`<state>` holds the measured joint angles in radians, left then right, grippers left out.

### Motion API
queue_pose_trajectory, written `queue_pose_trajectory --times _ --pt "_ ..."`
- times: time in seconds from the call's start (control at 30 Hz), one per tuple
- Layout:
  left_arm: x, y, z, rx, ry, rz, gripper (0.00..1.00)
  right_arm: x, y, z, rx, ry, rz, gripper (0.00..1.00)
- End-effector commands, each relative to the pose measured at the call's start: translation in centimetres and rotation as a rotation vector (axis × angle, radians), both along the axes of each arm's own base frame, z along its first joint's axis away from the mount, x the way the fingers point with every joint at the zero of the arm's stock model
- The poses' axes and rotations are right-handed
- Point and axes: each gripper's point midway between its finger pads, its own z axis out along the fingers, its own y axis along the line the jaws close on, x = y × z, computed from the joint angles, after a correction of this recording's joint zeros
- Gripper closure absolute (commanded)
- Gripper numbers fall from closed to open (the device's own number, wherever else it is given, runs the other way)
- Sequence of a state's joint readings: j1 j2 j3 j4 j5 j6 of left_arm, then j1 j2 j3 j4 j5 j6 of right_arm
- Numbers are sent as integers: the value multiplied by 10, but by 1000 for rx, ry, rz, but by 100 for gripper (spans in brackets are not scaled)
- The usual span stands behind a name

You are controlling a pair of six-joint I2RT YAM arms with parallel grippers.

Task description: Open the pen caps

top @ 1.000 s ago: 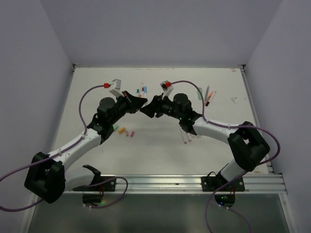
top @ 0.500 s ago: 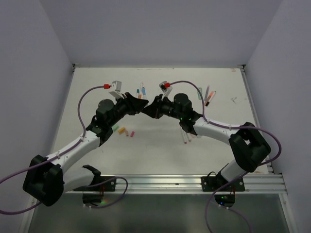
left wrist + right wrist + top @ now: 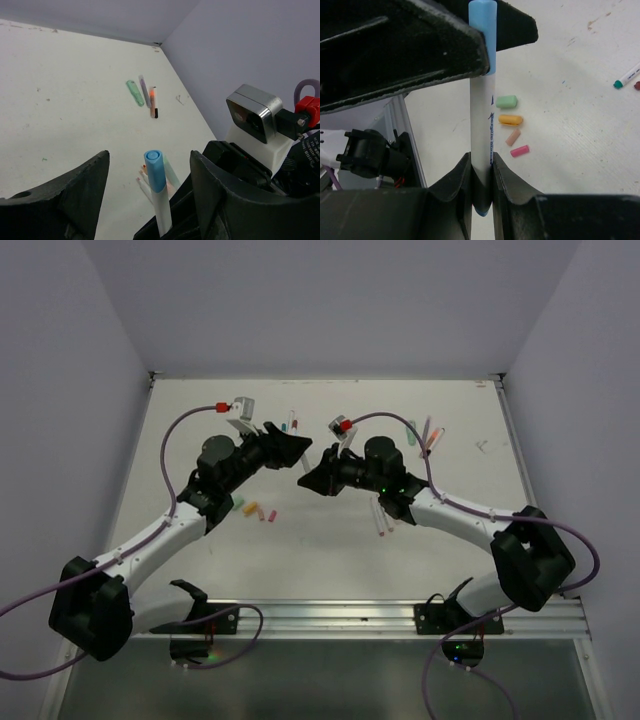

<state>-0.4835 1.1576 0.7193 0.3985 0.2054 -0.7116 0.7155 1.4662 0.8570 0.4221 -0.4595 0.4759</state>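
Observation:
My right gripper (image 3: 481, 156) is shut on the lower barrel of a white pen (image 3: 481, 120) held up off the table. A blue cap (image 3: 484, 30) sits on the pen's far end. My left gripper (image 3: 149, 155) is open, and the blue cap (image 3: 154, 170) stands between its fingers (image 3: 85, 185) with a gap on each side. In the top view the left gripper (image 3: 298, 445) and right gripper (image 3: 308, 478) face each other tip to tip over the table's middle. Loose caps lie below: mint green (image 3: 506, 101), orange (image 3: 510, 119), tan (image 3: 512, 137) and pink (image 3: 519, 150).
Capped pens (image 3: 293, 423) lie at the back centre. More pens and a pale green highlighter (image 3: 425, 435) lie at the back right. Uncapped white pens (image 3: 385, 518) lie under the right forearm. The loose caps (image 3: 252, 508) sit beside the left forearm. Walls close the table's sides.
The left gripper has opened off the blue cap and shifted slightly back. The right gripper has shut on the pen's barrel and moved a little towards the near side.

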Motion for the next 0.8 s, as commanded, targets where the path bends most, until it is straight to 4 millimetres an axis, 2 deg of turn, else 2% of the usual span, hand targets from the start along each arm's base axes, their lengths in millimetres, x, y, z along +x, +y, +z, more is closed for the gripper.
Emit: queue_pose_trajectory --times 0.0,0.17,0.27,0.3,0.37,0.4,0.43,0.57,0.63,0.67,0.73,0.77 --pt "5 -5 23 -5 -67 -29 33 -14 -1 6 -3 -35 55 100" --pt "6 -7 23 -10 -66 -35 48 -16 0 7 -7 -41 69 100" --pt "6 -6 23 -11 -65 -32 62 -17 1 7 -14 -41 75 100" --pt "6 -6 22 -9 -65 -32 73 -17 1 6 -16 -41 79 100" --pt "6 -6 22 -9 -69 -31 84 -18 1 4 -21 -36 82 100" --pt "7 -4 22 -9 -72 -17 95 -19 1 2 -23 -32 87 100" --pt "8 -2 23 -12 -78 -8 100 -20 0 1 -26 -28 88 100" --pt "9 10 33 -35 -121 62 100 -26 -6 -13 -56 -17 95 100" --pt "11 18 40 -55 -150 110 100 -33 -10 -26 -79 4 109 100" --pt "9 23 53 -80 -190 130 100 -36 -12 -28 -85 -1 118 100" --pt "10 34 60 -103 -220 192 100 -46 -17 -41 -107 19 141 100" --pt "7 40 73 -125 -260 211 100 -48 -20 -43 -116 6 148 100"
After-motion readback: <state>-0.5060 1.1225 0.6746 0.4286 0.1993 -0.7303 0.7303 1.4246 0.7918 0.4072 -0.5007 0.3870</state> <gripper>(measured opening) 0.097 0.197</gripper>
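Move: The blue cap stands almost between the open left fingers, about 1 cm to their right and 1 cm low; the right hand, holding the barrel below, has it roughly 5 cm ahead, 1 cm left and 7 cm above. On the table some 23 cm below the left hand, the loose pink cap lies about 9 cm left and 3 cm back, the yellow cap 15 cm left and 1 cm back. Uncapped pens lie about 18 cm right of the right hand, 2 cm ahead and 16 cm below. Shut the left gripper on the blue cap, easing it barely half a centimetre right and down until the fingers pinch it, then draw it back about 1 cm. Keep the right fingers shut on the marker's barrel and bring that hand back and down throughout, some 2 cm back and 1.5 cm down, turning slightly counter-clockwise. ##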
